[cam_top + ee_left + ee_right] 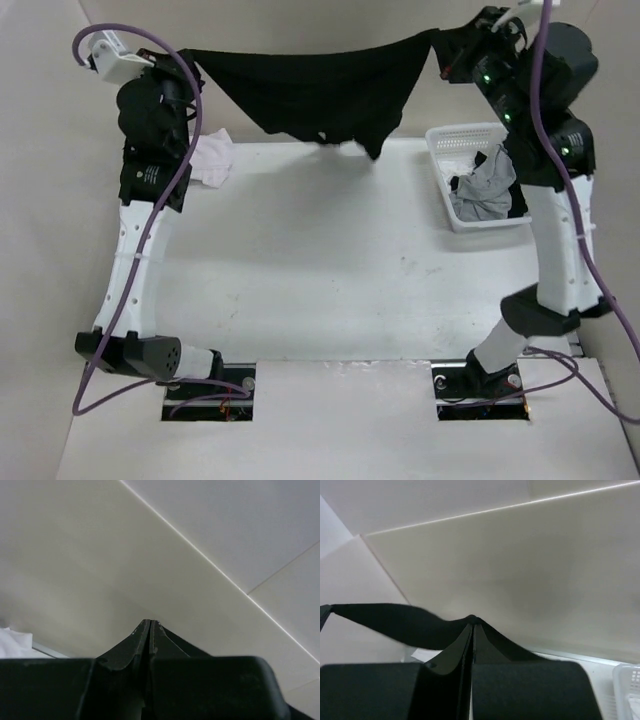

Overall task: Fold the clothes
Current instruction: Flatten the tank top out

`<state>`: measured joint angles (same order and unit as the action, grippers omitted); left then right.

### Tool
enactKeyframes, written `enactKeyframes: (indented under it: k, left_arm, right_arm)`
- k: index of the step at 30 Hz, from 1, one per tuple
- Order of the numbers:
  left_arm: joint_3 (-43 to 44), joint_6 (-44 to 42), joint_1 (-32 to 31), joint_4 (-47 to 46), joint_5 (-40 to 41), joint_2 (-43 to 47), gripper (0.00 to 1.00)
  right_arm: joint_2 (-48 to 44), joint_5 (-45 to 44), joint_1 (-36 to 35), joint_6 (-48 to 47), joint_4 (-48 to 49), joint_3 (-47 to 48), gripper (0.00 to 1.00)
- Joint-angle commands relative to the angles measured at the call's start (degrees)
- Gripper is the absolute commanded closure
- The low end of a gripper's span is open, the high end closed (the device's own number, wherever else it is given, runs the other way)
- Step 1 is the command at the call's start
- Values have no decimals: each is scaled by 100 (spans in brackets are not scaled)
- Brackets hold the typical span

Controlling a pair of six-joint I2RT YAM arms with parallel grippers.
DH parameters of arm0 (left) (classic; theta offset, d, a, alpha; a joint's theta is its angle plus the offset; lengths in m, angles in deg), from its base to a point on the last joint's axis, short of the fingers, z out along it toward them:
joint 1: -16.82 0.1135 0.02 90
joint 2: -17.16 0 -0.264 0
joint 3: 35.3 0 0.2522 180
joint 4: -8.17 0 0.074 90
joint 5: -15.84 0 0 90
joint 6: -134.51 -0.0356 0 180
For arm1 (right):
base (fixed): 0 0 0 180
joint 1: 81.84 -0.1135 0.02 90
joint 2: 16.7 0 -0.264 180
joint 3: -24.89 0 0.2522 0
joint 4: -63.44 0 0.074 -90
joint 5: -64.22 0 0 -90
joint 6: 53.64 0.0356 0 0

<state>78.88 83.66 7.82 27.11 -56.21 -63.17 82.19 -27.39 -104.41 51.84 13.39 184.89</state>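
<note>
A black top hangs stretched in the air over the table's far edge, its lower part drooping to a point near the tabletop. My left gripper is shut on its left corner and my right gripper on its right corner. In the right wrist view the fingers are pressed together, with black cloth running off to the left. The left wrist view shows my left gripper shut, dark fabric sloping off beside it. A white garment lies crumpled at the back left of the table.
A white slotted basket stands at the back right, holding grey cloth and some black cloth. The white table lies below the arms. Pale walls close in behind and at both sides.
</note>
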Motion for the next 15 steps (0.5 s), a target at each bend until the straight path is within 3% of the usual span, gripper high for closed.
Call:
enactKeyframes:
  k: [1,6,10,15]
  left_arm:
    - [-249,-259,69,-376,6,395,100]
    - [-2066,-207,-106,-921,120,1290,100]
    - [-4034,65,-527,-1132,243,2397,99]
    - [-6329,250,-906,-826,375,4040,99]
  right_arm:
    - [-606,47,-15,-1,113,-820,100]
    - [-2353,-340,-313,191,1333,-4439,100]
    - [-3698,-647,-752,639,1993,-7084,100]
    - [-4790,-666,-1297,1420,2416,-9750,100]
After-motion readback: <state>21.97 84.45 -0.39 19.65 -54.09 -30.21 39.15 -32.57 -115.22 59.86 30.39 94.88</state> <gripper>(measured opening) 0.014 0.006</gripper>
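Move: I hold the black tank top by its two hem corners, spread high between my hands. The bare table where it goes down lies for my left hand some 20 cm right, 4 ahead and 54 below; for my right hand 19 left, 7 ahead and 60 below. The white folded cloth is about 14 cm ahead and 11 left of my left hand. The basket is about 12 ahead and 23 right of my right hand. Both are well below. Keeping the hem corners in shut fingers, I first draw both hands back a few centimetres almost level, then bring them down fast towards the table while still drawing back: my left about 23 cm down, my right some 33. My fingertips tip downward on the way, the right hand's more, nearly 30 degrees, so the hem trails back and down behind the neck end. ##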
